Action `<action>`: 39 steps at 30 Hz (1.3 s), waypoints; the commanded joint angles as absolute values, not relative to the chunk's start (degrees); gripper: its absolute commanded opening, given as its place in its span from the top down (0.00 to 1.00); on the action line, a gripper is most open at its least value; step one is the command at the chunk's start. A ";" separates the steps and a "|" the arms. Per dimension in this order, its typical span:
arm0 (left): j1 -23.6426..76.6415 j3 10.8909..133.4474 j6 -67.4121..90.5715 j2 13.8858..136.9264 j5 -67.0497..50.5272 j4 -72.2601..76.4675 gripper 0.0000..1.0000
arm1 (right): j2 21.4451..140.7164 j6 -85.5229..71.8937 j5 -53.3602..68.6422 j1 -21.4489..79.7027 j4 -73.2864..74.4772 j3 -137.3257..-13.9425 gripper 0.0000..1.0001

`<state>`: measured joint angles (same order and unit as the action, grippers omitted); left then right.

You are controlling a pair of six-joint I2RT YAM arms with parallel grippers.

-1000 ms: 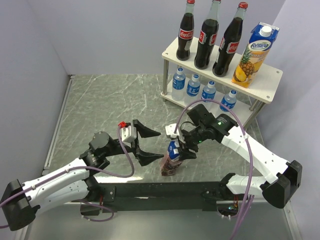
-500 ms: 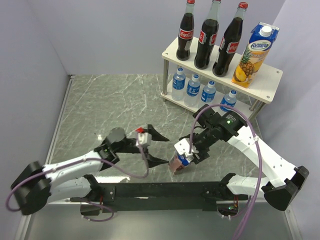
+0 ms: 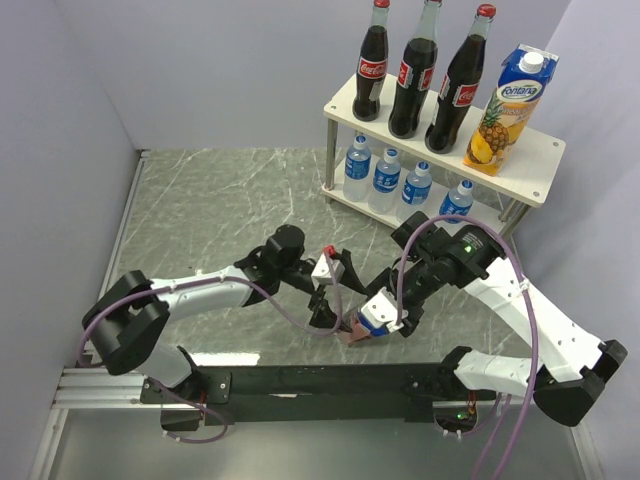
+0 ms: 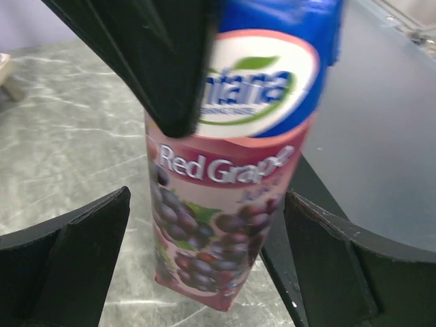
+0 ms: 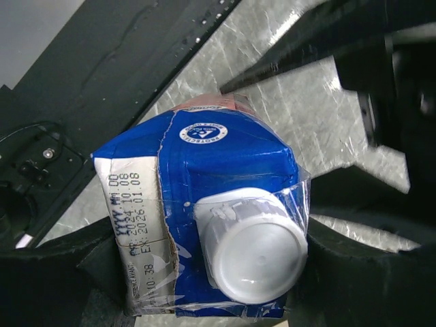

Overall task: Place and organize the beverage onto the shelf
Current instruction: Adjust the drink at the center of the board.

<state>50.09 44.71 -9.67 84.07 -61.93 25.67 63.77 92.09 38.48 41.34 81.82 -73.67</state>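
A red grape juice carton [image 3: 362, 326] with a blue top hangs tilted near the table's front edge. My right gripper [image 3: 385, 310] is shut on its upper part. In the right wrist view the carton's white cap [image 5: 253, 245] sits between the dark fingers [image 5: 354, 272]. My left gripper [image 3: 335, 292] is open, and the carton's lower half [image 4: 218, 231] stands between its spread fingers [image 4: 68, 266] without touching them. On the shelf [image 3: 540, 162] at the back right, three cola bottles [image 3: 415, 75] and a pineapple juice carton [image 3: 505, 105] stand on top. Several water bottles [image 3: 387, 178] stand on the lower board.
A black rail [image 3: 300, 382] runs along the near edge, just beside the carton. Grey walls close in the left and back sides. A purple cable [image 3: 410, 250] loops above the right wrist.
The left arm has stretched to the right until its open fingers flank the carton. The right gripper has carried the carton slightly right and toward the front, tilting it more.
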 commanded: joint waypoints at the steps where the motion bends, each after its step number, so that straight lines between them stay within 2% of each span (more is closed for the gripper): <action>1: 50.80 51.22 -13.62 87.00 -68.99 19.09 0.01 | 60.99 95.10 45.62 42.01 82.88 -80.24 1.00; 7: 52.91 58.09 -20.56 92.98 -70.13 7.74 0.00 | 62.31 95.36 46.23 42.28 82.88 -81.82 1.00; 17: 54.49 56.25 -14.68 95.45 -77.25 16.34 0.01 | 62.75 95.89 44.30 42.36 82.71 -83.76 1.00; 22: 55.37 59.58 -17.22 96.06 -79.10 11.35 0.02 | 62.93 95.98 44.74 42.36 82.71 -84.99 1.00; 27: 56.95 66.42 -27.93 98.96 -80.42 -7.59 0.12 | 62.75 95.63 44.56 42.36 81.91 -85.69 1.00; 30: 57.39 70.03 -33.47 101.33 -82.17 -13.69 0.21 | 63.02 95.45 44.65 42.36 81.65 -85.70 1.00; 32: 57.57 72.41 -41.89 103.52 -82.97 -23.78 0.25 | 62.84 94.84 43.95 42.45 80.69 -85.26 0.99; 36: 57.39 83.89 -67.08 109.58 -85.77 -53.80 0.47 | 61.18 91.85 41.93 42.36 76.74 -82.18 0.92; 37: 57.13 86.28 -83.16 111.43 -87.09 -72.06 0.51 | 60.74 90.45 41.49 42.36 74.99 -81.66 0.88; 38: 56.43 89.35 -94.54 115.53 -88.67 -78.60 0.60 | 60.38 89.74 41.31 42.36 74.10 -80.61 0.86; 39: 55.82 89.65 -93.35 116.45 -91.47 -78.40 0.65 | 59.60 89.13 41.22 42.36 73.31 -80.16 0.84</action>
<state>55.13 86.63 -65.06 111.72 -80.88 -47.79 63.75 86.80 37.39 42.24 86.87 -78.37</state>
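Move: The grape juice carton, held tilted near its blue top by my right hand, has its middle about 3 cm to the right of my open left hand, 3 cm back and 4 cm below. The right gripper itself is some 6 cm to the left hand's right, 1 cm back and 2 cm higher. The third water bottle on the lower shelf stands roughly 33 cm ahead and 16 cm right, 8 cm below. From my right hand the carton's middle is about 3 cm left, 2 cm back and 6 cm down. I bring my wide-open left hand about 5 cm rightward and back, dipping slightly, onto the tilted carton below my right grip, while turning it some 30 degrees clockwise. Late on, its fingers close partway and take the carton by its sides around the Red Grape lettering. My right hand keeps hold of the top, easing up and slightly back. ##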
